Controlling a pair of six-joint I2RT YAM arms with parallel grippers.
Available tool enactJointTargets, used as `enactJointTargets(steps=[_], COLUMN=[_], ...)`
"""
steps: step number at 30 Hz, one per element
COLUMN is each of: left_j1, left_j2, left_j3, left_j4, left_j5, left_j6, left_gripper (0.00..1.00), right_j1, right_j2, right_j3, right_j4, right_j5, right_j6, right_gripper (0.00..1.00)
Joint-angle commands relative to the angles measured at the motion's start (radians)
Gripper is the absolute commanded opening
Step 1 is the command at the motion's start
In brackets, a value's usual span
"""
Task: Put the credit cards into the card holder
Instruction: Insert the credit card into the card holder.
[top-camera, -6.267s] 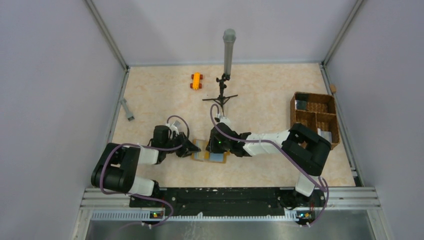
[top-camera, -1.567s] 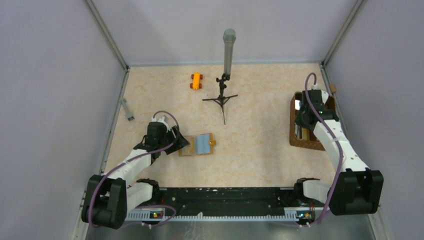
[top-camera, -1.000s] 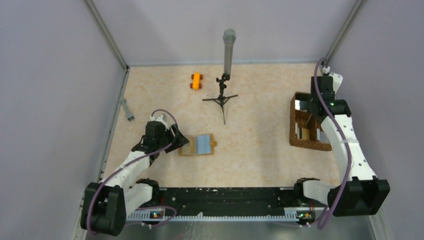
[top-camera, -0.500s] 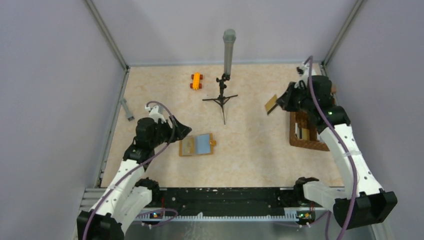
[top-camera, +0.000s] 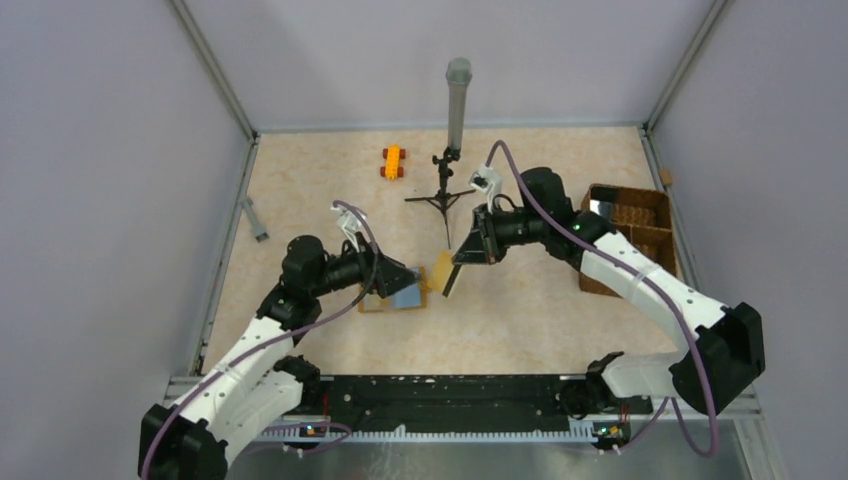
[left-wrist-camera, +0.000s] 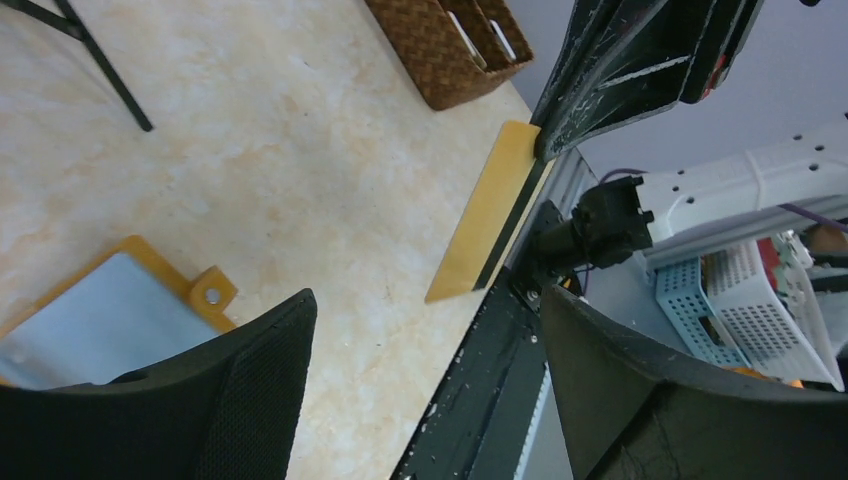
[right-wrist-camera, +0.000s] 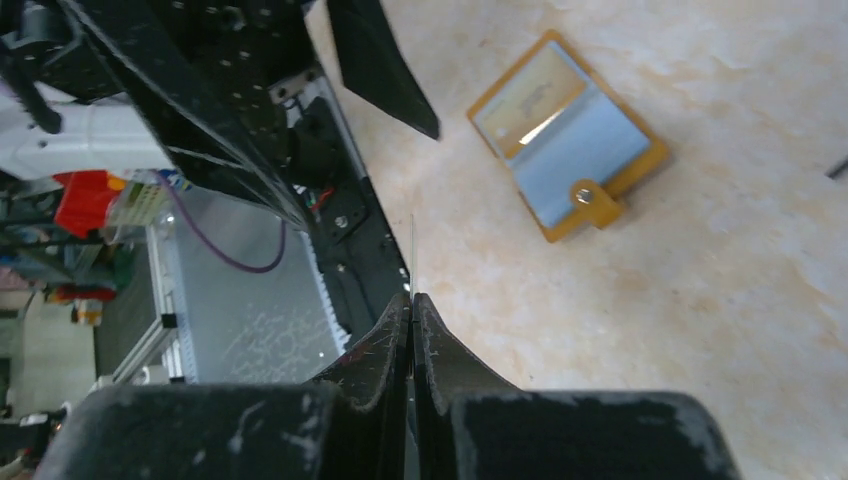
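Observation:
The card holder (top-camera: 373, 303) lies open on the table, mustard-orange, with a pale blue credit card (right-wrist-camera: 585, 150) in its right half and a clear, empty pocket in its left. My right gripper (top-camera: 466, 254) is shut on a gold-tan credit card (top-camera: 443, 272) with a dark stripe. It holds the card tilted in the air just right of the holder. That card (left-wrist-camera: 490, 215) shows broadside in the left wrist view and edge-on in the right wrist view. My left gripper (top-camera: 400, 276) hovers over the holder's right half, wide open and holding nothing.
A brown wicker basket (top-camera: 632, 235) with compartments stands at the right edge. A small tripod with an upright grey tube (top-camera: 456, 110) is at the back centre, with an orange toy car (top-camera: 392, 161) to its left. A grey stick (top-camera: 255, 218) lies by the left wall.
My right arm swung from the basket to the table's middle, carrying the gold-tan card to just beside the holder. My left gripper rose, shifted right over the holder and opened wider.

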Motion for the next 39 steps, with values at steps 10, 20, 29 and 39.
enactJointTargets(steps=[10,20,29,39], left_j1=[-0.067,-0.109,0.025,0.179], left_j2=[0.092,0.100,0.078,0.145], left_j3=[-0.035,-0.045,-0.060,-0.135], left_j4=[0.293,0.295,-0.133,-0.156], left_j5=[0.150,0.106,-0.268,-0.235], left_j6=[-0.131,-0.155,-0.088,-0.101], left_gripper=[0.64,0.00,0.00,0.00], right_j1=[0.064,0.069,0.088,0.231], right_j2=[0.025,0.072,0.142,0.368], right_j3=[0.009,0.015,-0.075,-0.101], right_j4=[0.224,0.204,0.171,0.277], right_j5=[-0.202,-0.121,0.343,0.546], right_j6=[0.064,0.076,0.182,0.332], right_gripper=[0.00,0.09,0.58,0.60])
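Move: The left hand is empty and open, with the card in the right fingers about 7 cm to its right, level with it in reach and height. The open card holder lies some 5 cm ahead, 5 cm to its left and 18 cm below it; the tripod's near foot is about 10 cm beyond the holder and 13 cm to the holder's right. From the right hand the holder is roughly 14 cm left, 4 cm ahead and 20 cm down. Converging first, the left hand eases about 5 cm right and back and shuts on the card, while the right hand brings the card some 3 cm left, then opens and lets go. Then the left hand sweeps down some 13 cm, left and forward over the holder with the card, fingers tipping down and swinging counter-clockwise; the right hand, open, sinks about 17 cm and slightly forward beside the holder's clasp end. ##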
